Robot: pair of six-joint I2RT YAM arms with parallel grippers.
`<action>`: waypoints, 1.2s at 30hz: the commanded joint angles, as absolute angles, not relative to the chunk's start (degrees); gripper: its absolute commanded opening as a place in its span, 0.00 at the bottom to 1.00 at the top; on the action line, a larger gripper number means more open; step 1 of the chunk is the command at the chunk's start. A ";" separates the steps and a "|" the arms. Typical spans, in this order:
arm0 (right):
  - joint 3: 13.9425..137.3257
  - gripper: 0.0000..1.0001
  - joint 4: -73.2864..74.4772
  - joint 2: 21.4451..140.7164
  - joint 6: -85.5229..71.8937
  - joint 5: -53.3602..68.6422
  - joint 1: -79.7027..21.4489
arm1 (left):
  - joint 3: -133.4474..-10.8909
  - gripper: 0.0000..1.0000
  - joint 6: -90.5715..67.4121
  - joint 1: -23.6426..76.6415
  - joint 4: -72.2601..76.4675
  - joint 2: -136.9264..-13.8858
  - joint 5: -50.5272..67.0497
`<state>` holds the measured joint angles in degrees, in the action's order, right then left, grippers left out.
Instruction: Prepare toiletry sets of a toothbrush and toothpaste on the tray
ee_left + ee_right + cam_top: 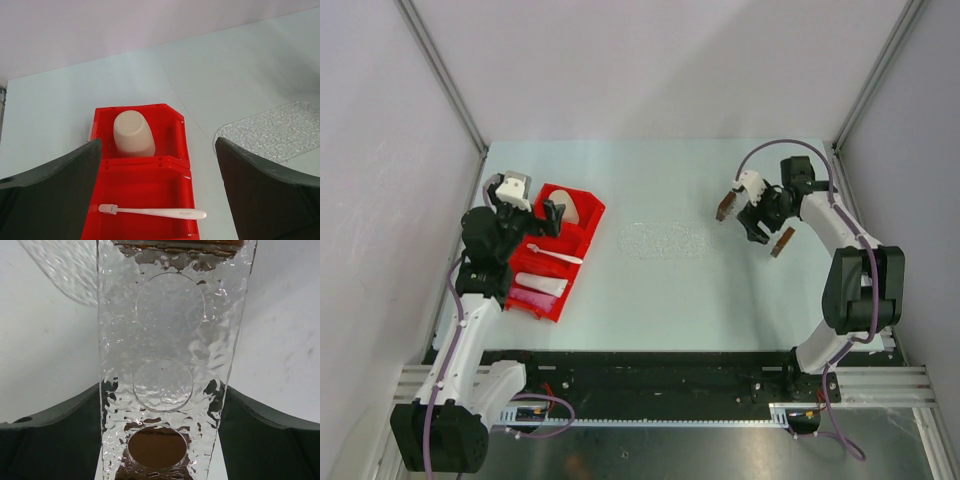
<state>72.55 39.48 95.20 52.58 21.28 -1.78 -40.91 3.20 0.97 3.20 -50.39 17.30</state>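
The clear tray (170,305) with a dark brown block (725,207) at each short end sits between the fingers of my right gripper (755,222) (162,395), which is shut on its long sides at the right of the table. The white toothbrush (555,256) (152,212) lies across the middle compartment of a red bin (588,216). A white toothpaste tube (540,284) and a pink one (530,299) lie in the bin's near compartments. My left gripper (527,210) (157,200) hangs open above the bin, holding nothing.
A tan paper cup (570,212) (133,134) stands upside down in the red bin's far compartment. A clear textured oval piece (665,240) (280,131) lies flat mid-table between the arms. Grey walls close in the table on three sides.
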 commanded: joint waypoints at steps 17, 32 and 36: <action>97.81 0.36 51.67 112.22 71.97 36.73 -15.82 | -39.02 1.00 9.32 0.44 3.96 -50.45 21.01; 106.70 0.36 62.84 120.32 80.60 35.86 -22.32 | -38.93 1.00 9.76 0.44 3.96 -50.71 20.21; 106.70 0.36 62.84 121.29 79.98 35.68 -22.76 | -38.85 1.00 9.67 0.44 4.04 -50.62 20.48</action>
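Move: The right gripper already holds the clear tray with brown end blocks just off the table. The clear textured mat it is being taken to lies about 25 cm to that hand's left, 1 cm back and some 9 cm below. Beyond it, in the red box, the toothbrush is about 58 cm left and 5 cm back, the beige cup 57 cm left and 7 cm ahead. From the left hand the mat is about 33 cm right, 4 cm ahead, 25 cm down. Swing the right gripper some 18 cm left towards the mat, keeping the pinch on the tray's two long edges. Arc forward and up a few centimetres at first, then come back and down to finish slightly lower than the start, slowing as you near the mat. Turn the tray about 45 degrees counter-clockwise on the way so that it lines up with the mat. ##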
